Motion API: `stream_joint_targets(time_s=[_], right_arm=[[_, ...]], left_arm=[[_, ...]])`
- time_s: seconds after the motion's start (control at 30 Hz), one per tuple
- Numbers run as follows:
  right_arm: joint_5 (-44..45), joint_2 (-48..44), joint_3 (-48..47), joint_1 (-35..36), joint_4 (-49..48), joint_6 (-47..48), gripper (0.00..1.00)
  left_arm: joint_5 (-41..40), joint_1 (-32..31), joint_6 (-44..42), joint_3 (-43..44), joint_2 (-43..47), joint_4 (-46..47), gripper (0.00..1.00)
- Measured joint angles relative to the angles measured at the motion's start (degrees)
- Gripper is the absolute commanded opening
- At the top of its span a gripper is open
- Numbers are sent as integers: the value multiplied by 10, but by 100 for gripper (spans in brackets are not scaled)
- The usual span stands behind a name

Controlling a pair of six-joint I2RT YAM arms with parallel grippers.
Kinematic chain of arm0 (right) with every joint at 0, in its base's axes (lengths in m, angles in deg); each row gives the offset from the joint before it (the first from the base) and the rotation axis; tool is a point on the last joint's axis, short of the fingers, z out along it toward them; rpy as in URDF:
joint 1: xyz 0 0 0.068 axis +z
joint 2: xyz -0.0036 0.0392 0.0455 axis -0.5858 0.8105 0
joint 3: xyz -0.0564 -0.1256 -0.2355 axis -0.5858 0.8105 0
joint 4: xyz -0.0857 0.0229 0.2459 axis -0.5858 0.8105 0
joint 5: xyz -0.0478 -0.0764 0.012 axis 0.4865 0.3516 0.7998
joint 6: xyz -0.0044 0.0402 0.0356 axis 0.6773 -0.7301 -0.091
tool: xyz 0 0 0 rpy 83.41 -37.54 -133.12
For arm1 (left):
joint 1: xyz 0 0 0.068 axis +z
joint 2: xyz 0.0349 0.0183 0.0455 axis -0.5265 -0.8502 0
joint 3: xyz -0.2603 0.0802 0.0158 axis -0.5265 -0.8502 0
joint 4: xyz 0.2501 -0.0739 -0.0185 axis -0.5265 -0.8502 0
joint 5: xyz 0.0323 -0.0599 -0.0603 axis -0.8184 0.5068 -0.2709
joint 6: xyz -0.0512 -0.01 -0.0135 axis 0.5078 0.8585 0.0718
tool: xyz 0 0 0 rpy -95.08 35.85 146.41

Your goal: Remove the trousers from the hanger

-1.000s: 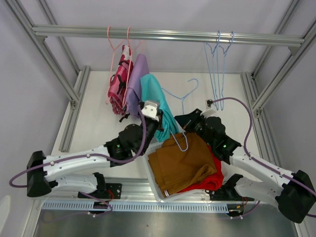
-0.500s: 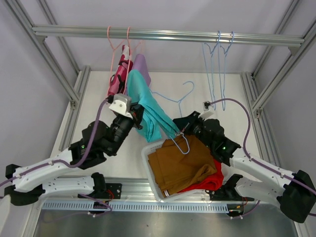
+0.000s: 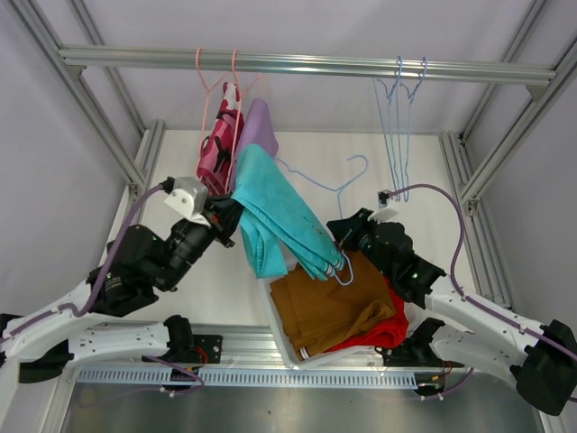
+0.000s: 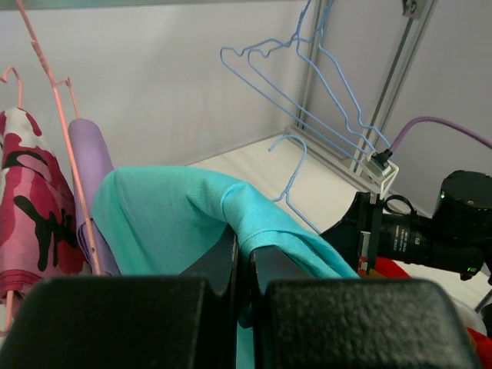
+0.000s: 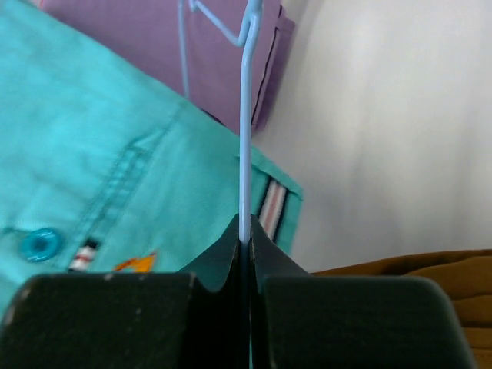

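Observation:
The teal trousers hang in the air, stretched between my two grippers over the white bin. My left gripper is shut on a fold at their upper left; in the left wrist view the teal trousers bunch over my left gripper. My right gripper is shut on the light blue hanger, whose lower end sticks out below the cloth. In the right wrist view the hanger wire runs straight up from my right gripper.
Pink camouflage trousers and lilac trousers hang on pink hangers from the rail. Two bare blue hangers hang at the right. Mustard-brown trousers and red trousers lie in the bin.
My left arm has drawn back to the left and upward, dragging the teal trousers along the hanger. My right gripper and the hanger have shifted slightly right.

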Motion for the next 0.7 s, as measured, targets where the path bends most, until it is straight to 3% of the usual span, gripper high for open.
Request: stream_joint_targets(time_s=[0.3, 0.7], right_arm=[[13, -5, 10, -6, 12, 10, 0], [30, -5, 23, -22, 19, 15, 0]], left_arm=[[15, -1, -3, 0, 78, -4, 1], [62, -1, 2, -11, 97, -14, 1]])
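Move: The blue hanger, shut in the right fingers, has its middle about 18 cm to the right of the left gripper, 8 ahead and 19 lower. The turquoise trousers pinched in the left gripper have their middle 8 cm right, 3 ahead and 12 down. The basket is 22 cm right, 7 back and 41 below; the purple trousers hang 15 ahead, 3 right, 5 lower. From the right gripper the turquoise trousers' middle lies 11 cm left, 5 back, 10 up. Bring the left gripper left and up, about 4 cm out and 3 up, easing back towards the base as it goes, to draw the far end of the turquoise trousers from the hanger; then check the pull and creep slightly farther back. Meanwhile carry the hanger with the right gripper some 3 cm right and as much down. Keep both grips shut. ##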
